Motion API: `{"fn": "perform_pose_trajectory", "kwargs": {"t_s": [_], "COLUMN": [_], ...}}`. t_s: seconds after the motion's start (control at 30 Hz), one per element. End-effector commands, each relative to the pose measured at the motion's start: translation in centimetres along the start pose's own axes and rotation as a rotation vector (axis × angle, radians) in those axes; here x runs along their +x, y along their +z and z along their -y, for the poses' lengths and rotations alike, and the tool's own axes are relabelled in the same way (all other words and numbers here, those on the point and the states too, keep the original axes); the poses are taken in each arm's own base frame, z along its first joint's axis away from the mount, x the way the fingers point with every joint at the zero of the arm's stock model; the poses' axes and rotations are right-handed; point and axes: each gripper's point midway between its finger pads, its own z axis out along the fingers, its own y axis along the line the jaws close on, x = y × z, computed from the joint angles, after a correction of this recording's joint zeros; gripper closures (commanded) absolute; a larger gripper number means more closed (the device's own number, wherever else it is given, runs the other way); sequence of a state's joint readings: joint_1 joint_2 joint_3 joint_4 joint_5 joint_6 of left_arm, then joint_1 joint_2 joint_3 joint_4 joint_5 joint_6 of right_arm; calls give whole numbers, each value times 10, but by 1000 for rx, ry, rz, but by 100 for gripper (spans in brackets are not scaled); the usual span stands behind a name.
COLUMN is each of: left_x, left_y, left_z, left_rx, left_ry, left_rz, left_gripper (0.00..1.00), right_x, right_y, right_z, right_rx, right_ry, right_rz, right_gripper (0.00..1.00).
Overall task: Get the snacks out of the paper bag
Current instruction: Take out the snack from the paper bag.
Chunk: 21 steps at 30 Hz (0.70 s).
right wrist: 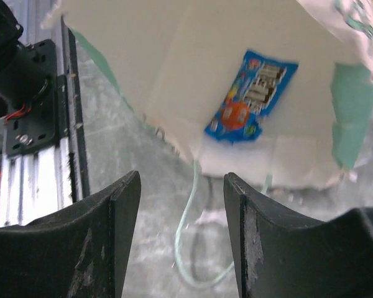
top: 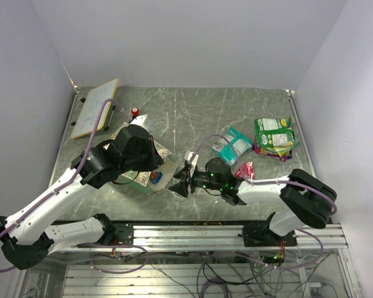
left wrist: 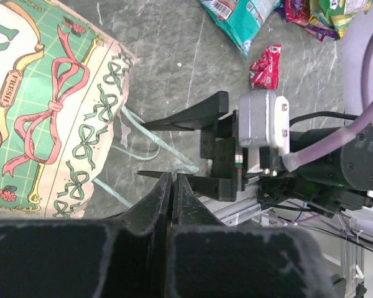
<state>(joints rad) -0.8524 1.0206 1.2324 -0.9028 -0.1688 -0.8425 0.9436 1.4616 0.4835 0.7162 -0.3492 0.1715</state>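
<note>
The paper bag (left wrist: 50, 105) lies on its side, green and cream with ribbon prints, its mouth facing my right gripper (right wrist: 181, 186). That gripper is open with nothing between its fingers, just outside the mouth, above a loose string handle (right wrist: 189, 248). One blue snack packet (right wrist: 250, 96) lies on the cream inside of the bag (right wrist: 174, 68). My left gripper (left wrist: 173, 179) is shut next to the bag's mouth; a string handle (left wrist: 168, 146) runs up to its tips, and a pinch cannot be told. Outside the bag lie teal (top: 233, 146), red (top: 245, 169) and green (top: 273, 132) snacks.
A flat white board (top: 95, 107) lies at the back left, with a small red-capped bottle (top: 135, 112) beside it. The table's metal rail (top: 236, 233) runs along the near edge. My left arm (top: 133, 155) covers most of the bag from above.
</note>
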Motion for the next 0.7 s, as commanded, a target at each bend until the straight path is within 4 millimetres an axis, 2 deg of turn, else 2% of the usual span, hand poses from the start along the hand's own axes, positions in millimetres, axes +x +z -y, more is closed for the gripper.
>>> {"fn": "perform_pose_trajectory", "kwargs": {"t_s": [0.0, 0.03, 0.27, 0.5, 0.67], "left_x": [-14, -14, -14, -14, -16], "left_y": [-16, -16, -23, -25, -26], "left_z": [10, 9, 8, 7, 4], "left_rx": [46, 43, 35, 24, 24], "left_ry": [-44, -51, -81, -99, -105], "left_rz": [46, 49, 45, 41, 63], "left_gripper": [93, 93, 93, 93, 93], "right_x": [-52, -58, -57, -39, -8], "right_y": [28, 34, 73, 103, 118], "right_z": [4, 4, 17, 23, 27], "right_rx": [-5, -8, 20, 1, 1], "right_ry": [-260, -287, -336, -338, -351], "right_rz": [206, 238, 241, 207, 126], "right_gripper": [44, 44, 44, 44, 43]}}
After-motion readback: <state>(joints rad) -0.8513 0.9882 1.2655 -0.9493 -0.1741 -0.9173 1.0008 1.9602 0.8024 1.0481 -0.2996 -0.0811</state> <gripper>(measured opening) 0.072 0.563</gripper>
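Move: The blue snack packet lies low inside the bag, some 10 cm to the right hand's left, 5 cm ahead and 6 cm below its point. The bag lies on its side, its mouth towards this hand and its middle roughly 14 cm left and 9 cm ahead. The small red packet is about 26 cm to the right and 6 cm ahead. From the left hand the blue packet lies roughly 23 cm below, 5 cm left and 3 cm ahead. Leftwards and somewhat forward, the right hand reaches about 11 cm through the bag's mouth towards the blue packet, fingers staying half open. It rises a centimetre, then sinks about 2.5 cm while the wrist rolls some 20 degrees, forward side up. The left hand, still shut on the bag's handle cord, eases up about 1.5 cm. ##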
